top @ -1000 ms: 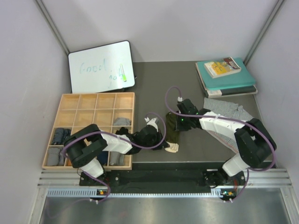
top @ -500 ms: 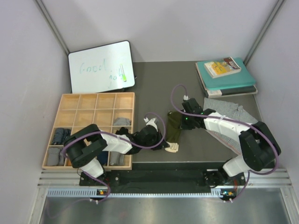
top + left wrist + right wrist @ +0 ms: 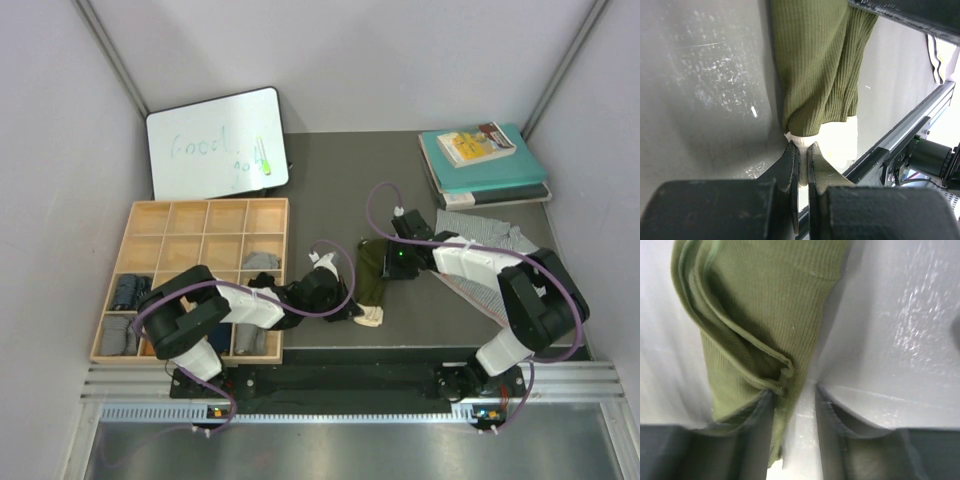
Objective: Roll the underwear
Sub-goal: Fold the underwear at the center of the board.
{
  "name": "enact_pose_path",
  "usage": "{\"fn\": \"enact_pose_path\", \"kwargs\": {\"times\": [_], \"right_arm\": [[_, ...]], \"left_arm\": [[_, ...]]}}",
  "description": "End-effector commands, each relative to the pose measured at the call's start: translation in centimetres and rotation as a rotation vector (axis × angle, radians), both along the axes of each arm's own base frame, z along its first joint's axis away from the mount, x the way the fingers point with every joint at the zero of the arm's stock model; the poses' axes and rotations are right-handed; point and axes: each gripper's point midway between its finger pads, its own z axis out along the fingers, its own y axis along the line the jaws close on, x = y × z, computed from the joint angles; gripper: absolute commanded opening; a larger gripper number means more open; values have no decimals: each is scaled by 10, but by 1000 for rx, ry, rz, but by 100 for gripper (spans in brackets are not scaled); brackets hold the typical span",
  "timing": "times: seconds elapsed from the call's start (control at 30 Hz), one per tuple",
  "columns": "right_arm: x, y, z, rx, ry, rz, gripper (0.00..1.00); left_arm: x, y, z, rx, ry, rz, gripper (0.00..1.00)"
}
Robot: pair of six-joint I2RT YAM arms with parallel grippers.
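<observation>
The olive green underwear (image 3: 372,278) lies in a long folded strip on the dark mat between my two arms. Its cream waistband (image 3: 370,318) is at the near end. My left gripper (image 3: 352,311) is shut on that waistband (image 3: 801,141), with the ribbed green cloth (image 3: 820,65) stretching away from it. My right gripper (image 3: 381,250) is at the right edge of the strip, about midway along it. In the right wrist view its jaws (image 3: 794,390) stand apart, and a folded edge of green cloth (image 3: 755,305) rests against the left finger (image 3: 757,430). The patterned underwear (image 3: 482,233) lies flat under the right arm.
A wooden compartment tray (image 3: 160,215) stands at the left, with rolled grey and dark cloths in some cells. A whiteboard (image 3: 215,140) leans at the back left. Teal books (image 3: 485,160) are stacked at the back right. The metal rail (image 3: 350,385) runs along the near table edge.
My right gripper has moved a little farther back and to the right, and the green strip lies about as long as before. The left gripper has kept its hold and not moved.
</observation>
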Motion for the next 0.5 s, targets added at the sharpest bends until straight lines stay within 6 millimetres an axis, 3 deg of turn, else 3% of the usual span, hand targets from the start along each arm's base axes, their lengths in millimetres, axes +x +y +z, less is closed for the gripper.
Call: {"fn": "enact_pose_path", "kwargs": {"times": [0.0,0.03,0.07,0.13,0.27,0.47], "right_arm": [[24,4,47,33,-143,47,46],[26,5,57,40,-166,60,55],[31,8,69,46,-202,89,58],[39,15,93,65,-267,135,61],[60,29,111,73,-316,196,61],[87,59,93,104,-273,278,61]], "left_arm": [[-23,17,-31,116,87,-63,0],[-23,17,-31,117,85,-63,0],[-22,17,-31,118,83,-63,0],[-22,17,-30,117,82,-67,0],[-23,15,-32,122,87,-74,0],[-21,14,-32,130,85,-78,0]]}}
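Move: The right hand is down at the right edge of the folded underwear, about halfway along it. The underwear's far end lies about 8 cm ahead of this hand and 3 cm to its left, at table height. Its cream waistband is some 10 cm back and 4 cm left, and the striped cloth's middle is roughly 21 cm right and 3 cm ahead. From the left hand, which holds the waistband, the far end lies about 16 cm ahead and 4 cm right. The right fingers, already starting to part, come free of the underwear's right edge and open wide. The hand rises about 10 cm, first almost straight up, then also forward some 7 cm and a little left over the far part of the garment, its fingers tipping up about 15 degrees and turning slightly counter-clockwise. The left hand keeps its pinch on the waistband, practically in place. ##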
